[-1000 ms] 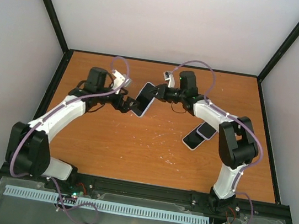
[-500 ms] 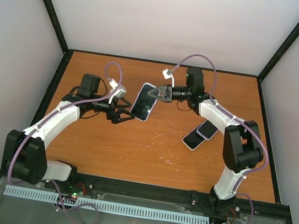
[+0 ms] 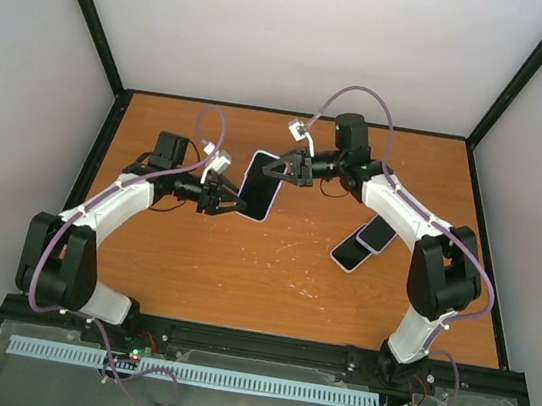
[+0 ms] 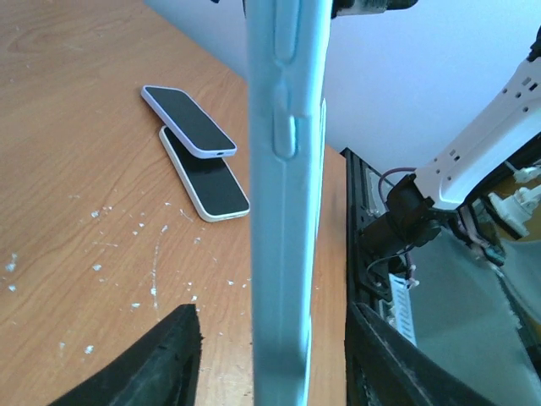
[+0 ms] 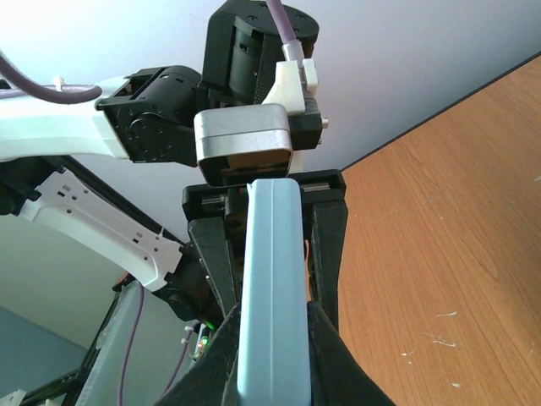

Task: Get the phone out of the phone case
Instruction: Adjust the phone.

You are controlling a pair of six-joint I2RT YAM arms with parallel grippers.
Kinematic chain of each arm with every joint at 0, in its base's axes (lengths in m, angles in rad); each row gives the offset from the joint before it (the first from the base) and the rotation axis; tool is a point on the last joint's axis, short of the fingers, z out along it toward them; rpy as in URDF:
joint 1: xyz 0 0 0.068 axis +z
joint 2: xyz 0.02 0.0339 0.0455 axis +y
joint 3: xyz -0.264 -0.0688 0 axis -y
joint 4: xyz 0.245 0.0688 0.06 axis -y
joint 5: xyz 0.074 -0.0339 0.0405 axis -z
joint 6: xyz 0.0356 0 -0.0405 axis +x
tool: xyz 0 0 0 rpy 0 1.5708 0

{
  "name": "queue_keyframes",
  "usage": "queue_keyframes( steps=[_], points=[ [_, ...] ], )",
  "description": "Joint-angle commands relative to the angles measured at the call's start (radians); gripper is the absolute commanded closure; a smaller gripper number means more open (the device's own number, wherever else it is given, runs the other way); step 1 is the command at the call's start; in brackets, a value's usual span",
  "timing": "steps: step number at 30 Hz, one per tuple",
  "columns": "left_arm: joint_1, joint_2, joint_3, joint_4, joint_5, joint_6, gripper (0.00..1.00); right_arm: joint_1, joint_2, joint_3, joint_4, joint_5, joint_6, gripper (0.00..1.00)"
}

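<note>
The phone [image 3: 260,187], dark screen up, sits inside its pale blue phone case [image 3: 269,206] and hangs in the air above the table's middle. My right gripper [image 3: 277,172] is shut on the case's upper end; in the right wrist view both pads press its sides [image 5: 272,288]. My left gripper [image 3: 221,199] is at the case's lower left end. In the left wrist view the case [image 4: 283,211] runs edge-on between the left gripper's [image 4: 270,311] two fingers. A gap shows on each side, so it is open and not touching.
Two other phones [image 3: 366,243] lie overlapping on the wooden table [image 3: 241,270] to the right, seen also as two phones [image 4: 199,152] in the left wrist view. Black frame rails border the table.
My left gripper has moved in around the case's lower end and its jaws have narrowed. The right gripper keeps hold and has shifted the phone slightly.
</note>
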Motion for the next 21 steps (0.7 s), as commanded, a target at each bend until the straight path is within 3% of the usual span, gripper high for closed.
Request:
queue_keyframes(
  steps=[1,4,8,10,12,15,21],
  points=[
    [-0.006,0.012,0.047,0.037,0.04,-0.013,0.59,0.008,-0.042,0.046,-0.013,-0.044,-0.033,0.96],
    [-0.006,0.015,0.054,0.041,0.054,-0.026,0.77,0.008,-0.039,0.055,-0.021,-0.036,-0.035,0.94],
    [-0.006,0.016,0.061,0.053,0.049,-0.058,0.88,0.006,-0.034,0.065,-0.036,-0.021,-0.032,0.91],
    [-0.005,0.011,0.063,0.057,0.05,-0.066,0.93,0.002,-0.032,0.068,-0.045,-0.012,-0.026,0.83],
    [-0.006,0.005,0.062,0.066,0.052,-0.079,0.97,-0.007,-0.029,0.067,-0.042,-0.001,0.005,0.7],
    [-0.005,0.0,0.053,0.123,0.056,-0.16,0.99,-0.02,-0.024,0.051,0.015,0.011,0.082,0.58],
    [-0.004,-0.004,0.035,0.216,0.105,-0.292,0.99,-0.031,-0.01,-0.026,0.293,0.027,0.385,0.59]
  ],
)
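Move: The phone in its case hangs between the hands, tilted so its far end is higher. Its middle lies about 3 cm ahead, 4 cm right and 4 cm above the left hand, whose half-open fingers straddle its lower left edge. The right hand still grips its upper right edge, that middle about 3 cm back, 3 cm left and 3 cm below it. From the left hand, the white-edged phone lies roughly 28 cm right, 1 cm ahead and 20 cm down; the purple-edged phone sits 5 cm farther out and 5 cm farther right. The left hand stays almost in place and shuts its fingers on the lower edge of the cased phone, pinching it while rising about 1.5 cm and tipping some 5 degrees. Once that grip is closed, the right fingers open to nearly half at the upper edge, letting go of the phone, and the right hand eases forward and up about 1.5 cm each way with its fingers still either side of the case. ##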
